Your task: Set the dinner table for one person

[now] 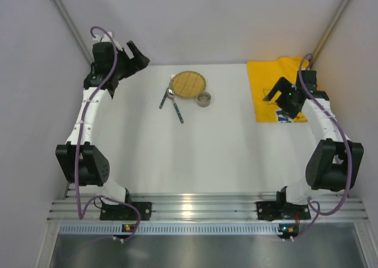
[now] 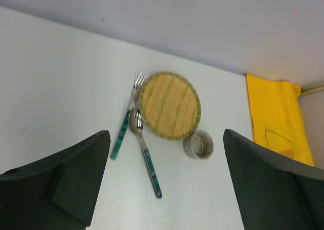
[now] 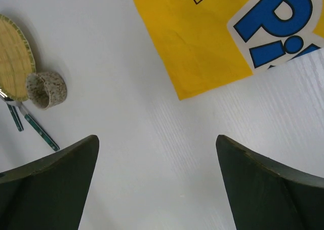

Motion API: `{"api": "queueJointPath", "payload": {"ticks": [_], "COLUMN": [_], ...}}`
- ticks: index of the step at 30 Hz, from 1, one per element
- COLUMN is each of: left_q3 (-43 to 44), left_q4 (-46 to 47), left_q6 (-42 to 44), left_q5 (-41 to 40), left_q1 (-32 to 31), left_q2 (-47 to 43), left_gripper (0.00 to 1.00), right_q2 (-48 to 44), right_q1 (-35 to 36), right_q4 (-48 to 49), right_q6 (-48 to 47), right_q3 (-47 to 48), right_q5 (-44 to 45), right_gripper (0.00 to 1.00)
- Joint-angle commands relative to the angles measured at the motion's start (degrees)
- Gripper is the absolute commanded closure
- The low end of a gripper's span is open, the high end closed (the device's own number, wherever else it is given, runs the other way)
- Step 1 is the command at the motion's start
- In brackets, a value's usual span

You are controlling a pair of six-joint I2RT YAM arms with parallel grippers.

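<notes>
The white dinner table (image 1: 224,156) holds a round woven straw plate (image 1: 188,84), a small speckled cup (image 1: 204,98) at its right, and a green-handled fork (image 1: 164,97) and spoon (image 1: 176,110) at its left. A yellow printed cloth mat (image 1: 274,85) lies at the far right. My left gripper (image 1: 137,56) is open and empty, raised at the far left, left of the cutlery. Its wrist view shows the plate (image 2: 169,106), cup (image 2: 198,144), fork (image 2: 126,119) and spoon (image 2: 147,159). My right gripper (image 1: 276,97) is open and empty over the mat's left edge (image 3: 202,37).
The ribbed aluminium rail (image 1: 207,209) runs along the near edge with both arm bases on it. Grey walls close in the left, right and far sides. The right wrist view also shows the cup (image 3: 46,89) and the plate's edge (image 3: 14,58) at far left.
</notes>
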Motion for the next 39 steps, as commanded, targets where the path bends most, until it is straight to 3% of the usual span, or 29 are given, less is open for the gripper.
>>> {"api": "queueJointPath", "payload": {"ticks": [1, 12, 21, 27, 30, 31, 33, 34, 36, 37, 39], "left_q3": [-2.17, -12.62, -23.96, -24.23, -24.06, -24.06, -23.88, -23.88, -23.70, -23.62, -23.62], "left_q4": [-9.06, -18.04, -18.39, -19.80, -19.45, -19.10, -19.10, -18.92, -18.83, -18.83, -18.57], "left_q6": [-3.56, 0.56, 0.74, 1.27, 1.00, 0.83, 0.66, 0.57, 0.48, 0.22, 0.21], "left_q5": [2.68, -1.27, -1.53, -1.98, -1.80, -1.54, -1.27, -1.27, -1.01, -0.92, -0.75], "left_q1": [-0.39, -3.38, -3.47, -3.47, -3.47, -3.47, -3.47, -3.47, -3.47, -3.47, -3.55], "left_q2": [0.65, -5.93, -14.29, -14.29, -14.20, -14.03, -13.50, -13.24, -12.71, -12.62, -12.53], "left_gripper": [0.01, 0.01, 0.03, 0.04, 0.04, 0.04, 0.04, 0.05, 0.05, 0.05, 0.05], "right_q2": [3.24, 26.51, 35.41, 39.54, 41.30, 41.66, 42.28, 42.45, 42.37, 42.19, 40.79], "right_q1": [-0.06, 3.71, 5.47, 11.44, 13.20, 13.56, 14.17, 14.26, 14.26, 14.35, 14.35], "right_q4": [0.82, -9.37, -11.66, -15.43, -17.20, -17.81, -18.25, -18.60, -18.87, -19.04, -19.13], "right_q6": [-0.56, -7.76, -9.09, -10.23, -10.67, -10.84, -11.02, -11.11, -11.20, -11.28, -11.28], "right_q3": [5.01, 19.93, 25.49, 27.34, 27.61, 27.61, 27.43, 27.34, 26.82, 26.64, 25.50], "right_q5": [-0.70, 7.12, 9.67, 19.76, 22.15, 23.20, 23.56, 23.64, 23.64, 23.12, 22.33], "right_gripper": [0.00, 0.00, 0.00, 0.06, 0.26, 0.39, 0.50, 0.61, 0.65, 0.80, 1.00]}}
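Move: The yellow napkin's near left corner lies about 14 cm below the right hand, some 4 cm ahead and 4 cm to its left; the napkin's middle is about 15 cm ahead and 9 cm right. The small cup stands roughly 12 cm ahead and 29 cm left. From the left hand, that corner is about 48 cm right, 6 cm back and 32 cm below. Right hand drops about 14 cm, slightly forward, pinching the napkin's near left corner; left sinks back, tipping down. ##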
